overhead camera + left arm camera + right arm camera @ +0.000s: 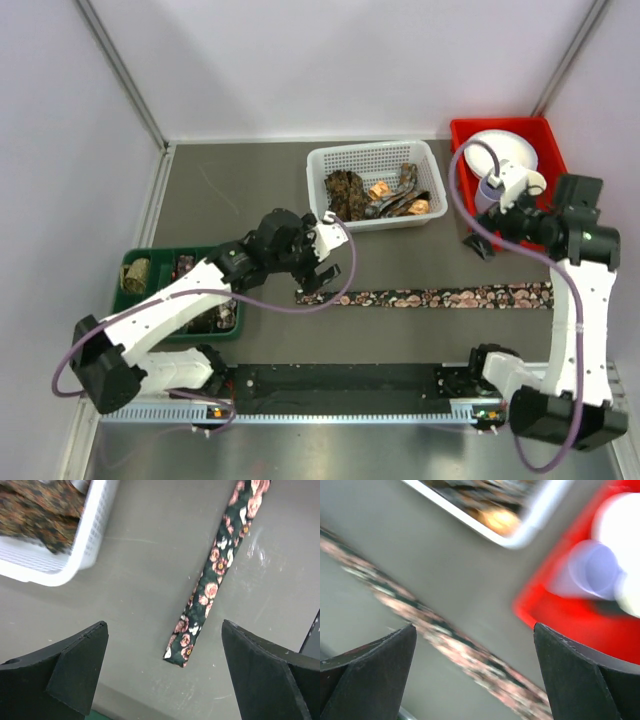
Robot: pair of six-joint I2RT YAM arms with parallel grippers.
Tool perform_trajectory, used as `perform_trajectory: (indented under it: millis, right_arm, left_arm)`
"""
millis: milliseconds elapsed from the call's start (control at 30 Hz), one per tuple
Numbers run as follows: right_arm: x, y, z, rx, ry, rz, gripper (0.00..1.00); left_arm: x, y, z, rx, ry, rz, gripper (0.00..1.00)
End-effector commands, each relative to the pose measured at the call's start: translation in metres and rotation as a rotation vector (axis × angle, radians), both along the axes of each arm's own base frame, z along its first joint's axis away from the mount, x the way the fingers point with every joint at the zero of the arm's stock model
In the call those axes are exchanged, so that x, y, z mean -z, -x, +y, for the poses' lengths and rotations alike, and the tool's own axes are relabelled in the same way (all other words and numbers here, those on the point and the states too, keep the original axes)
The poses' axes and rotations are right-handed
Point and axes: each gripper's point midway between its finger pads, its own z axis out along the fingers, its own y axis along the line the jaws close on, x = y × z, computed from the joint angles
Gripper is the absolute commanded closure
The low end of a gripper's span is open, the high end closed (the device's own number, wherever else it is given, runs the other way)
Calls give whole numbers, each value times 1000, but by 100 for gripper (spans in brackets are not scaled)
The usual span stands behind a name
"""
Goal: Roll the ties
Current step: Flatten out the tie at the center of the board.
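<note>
One dark tie (425,297) with pink flowers lies flat and straight across the middle of the table. Its left end (181,656) shows in the left wrist view, on the table just beyond the fingers. My left gripper (322,272) hovers over that end, open and holding nothing (164,625). Above the tie's right part, near the red bin, my right gripper (482,240) hangs open and empty (474,627). In the right wrist view the tie (445,640) runs as a blurred diagonal band. More ties (350,190) lie bunched in the white basket. A rolled tie (137,272) sits in the green tray.
The white mesh basket (370,150) stands at the back centre. Right of it is a red bin (462,135) holding a white object (505,150). A green tray (125,298) sits at the left, partly under my left arm. A black rail (340,385) runs along the near edge.
</note>
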Motion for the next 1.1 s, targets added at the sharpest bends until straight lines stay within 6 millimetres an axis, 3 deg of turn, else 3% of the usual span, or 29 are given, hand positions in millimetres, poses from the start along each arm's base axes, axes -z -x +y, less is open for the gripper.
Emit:
perform_trajectory:
  millis: [0,33,67,133,167,200,233,400,467,567,700,800,933,1067]
  right_arm:
    - [11,15,84,-39,-438,351,1]
    - [11,6,92,-47,-457,329,1]
    - [27,14,108,-34,-506,426,1]
    - [38,15,132,-53,-552,469,1]
    - [58,21,139,-45,-556,527,2]
    - [66,25,150,-62,-566,556,2]
    - [77,26,156,-59,-601,585,3]
    - [116,29,171,-63,-572,639,39]
    - [136,31,171,-56,-555,685,52]
    - [158,26,159,-30,-462,661,61]
    - [162,17,158,-46,-418,669,63]
    - [158,16,172,-56,-468,722,71]
    - [151,10,202,-75,-555,751,84]
    - [157,19,236,-141,-566,784,95]
  left_arm:
    - [21,10,11,93,-22,122,1]
    - [26,8,21,100,-10,136,1]
    - [34,12,26,142,-20,144,1]
    - [62,23,40,240,-104,130,1]
    - [70,24,43,273,-127,109,3]
    - [87,32,50,294,-153,131,6]
    - [92,35,50,324,-158,122,8]
    - [109,36,48,352,-157,115,34]
    - [114,32,46,345,-163,126,36]
    - [117,24,44,329,-183,130,36]
    - [125,21,46,372,-222,118,29]
    - [139,18,52,386,-275,117,29]
    - [141,11,49,386,-274,101,33]
    - [144,5,45,361,-263,108,38]
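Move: The tie lies flat beneath both hands. Its left end is about 6 cm left of the left hand, 2 cm back and 18 cm below; the white basket stands some 20 cm ahead of that hand and 9 cm to its right. From the right hand, the tie's middle is about 11 cm left, 3 cm back and 26 cm below, with the basket 19 cm ahead and 20 cm left, the red tray 19 cm ahead and 9 cm right. Down and to the left go both open hands. The right sweeps about 20 cm left while sinking some 18 cm over the tie's left half, tipping its fingers steeply down and closing them nearly shut, its last few centimetres level leftward. The left swings left, then sinks straight to just above the tie's left end, turning about 20 degrees clockwise and narrowing its fingers partway. ##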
